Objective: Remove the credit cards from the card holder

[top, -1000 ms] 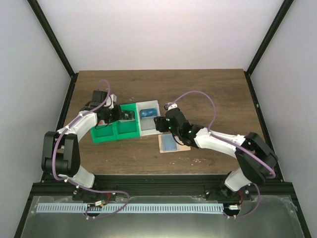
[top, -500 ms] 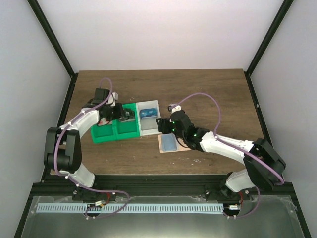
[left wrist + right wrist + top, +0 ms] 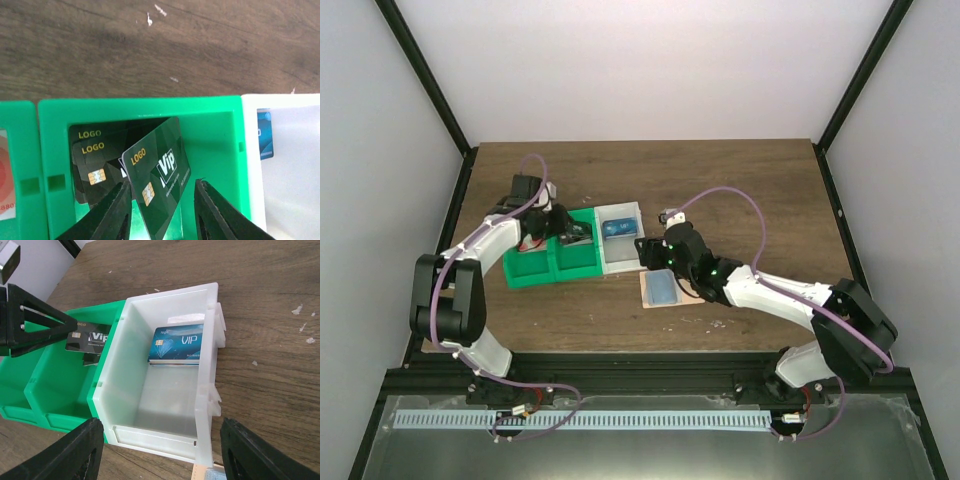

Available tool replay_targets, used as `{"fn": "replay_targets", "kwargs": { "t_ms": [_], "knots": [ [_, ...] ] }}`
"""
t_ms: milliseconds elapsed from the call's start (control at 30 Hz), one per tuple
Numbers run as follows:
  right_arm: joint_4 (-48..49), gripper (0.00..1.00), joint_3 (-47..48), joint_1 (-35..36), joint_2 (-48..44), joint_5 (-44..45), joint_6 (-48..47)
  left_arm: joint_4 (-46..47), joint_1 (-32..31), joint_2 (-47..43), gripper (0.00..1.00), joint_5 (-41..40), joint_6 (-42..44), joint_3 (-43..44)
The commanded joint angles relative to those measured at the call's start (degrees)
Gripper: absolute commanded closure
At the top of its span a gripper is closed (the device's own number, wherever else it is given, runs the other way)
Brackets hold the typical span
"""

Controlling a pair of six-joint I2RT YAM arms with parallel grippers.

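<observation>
My left gripper [image 3: 162, 200] hangs open over the green tray's [image 3: 140, 106] right compartment. A dark VIP card [image 3: 159, 175] leans tilted between its fingers, over other dark cards [image 3: 92, 160]. To the left, a pale card with red circles [image 3: 5, 182] lies in the adjoining compartment. A blue credit card [image 3: 177, 344] rests in the translucent white box [image 3: 210, 365]. My right gripper [image 3: 162, 432] stands wide open above that box's near wall, holding nothing. The tan card holder [image 3: 665, 288] lies open on the table below the right gripper [image 3: 655, 252], one blue-grey panel showing.
The green tray [image 3: 552, 280] and white box [image 3: 620, 262] sit side by side mid-table. Bare wooden table [image 3: 740, 190] spreads behind and to the right. Black frame posts [image 3: 845, 120] run along both sides.
The left gripper's jaws have come apart around the dark VIP card over the green tray. The right arm shifted slightly to the right earlier and has since stayed still.
</observation>
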Motion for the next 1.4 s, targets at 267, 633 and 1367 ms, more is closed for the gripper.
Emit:
{"fn": "replay_targets", "kwargs": {
  "t_ms": [267,633,1367],
  "knots": [
    [-3.35,0.33,0.63,-0.11,-2.44,-1.78,0.43,-0.61,-0.07,-4.07,0.45,-5.52,-0.74,2.54],
    [-11.78,0.36,-5.47,-0.11,-8.98,-8.38,4.16,0.09,-5.49,-13.58,0.14,4.8,2.1,-2.48],
    [-12.18,0.57,-10.3,-0.73,0.34,-4.78,4.91,9.23,-12.39,-29.13,0.18,19.28,-0.51,-16.96]
  ]
}}
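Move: For the left hand, the black VIP card leans in the green tray about 2 cm right and 2 cm below; the card holder is some 15 cm back, 26 cm right and 6 cm lower, the white box about 4 cm back, 14 cm right and 4 cm lower. From the right hand, the holder lies about 6 cm back, 6 cm right and 13 cm below, the white box roughly 5 cm forward, 5 cm left and 11 cm lower. Spread the left fingers on to nearly wide and lift clear of the black card, then swing back and right towards the card holder, about 10 cm each way and 10 up, turning clockwise. Bring the right gripper back and right, then mostly down, some 10 cm lower in all, tipping its fingers about 20 degrees downward and narrowing them above the holder's blue pocket. ##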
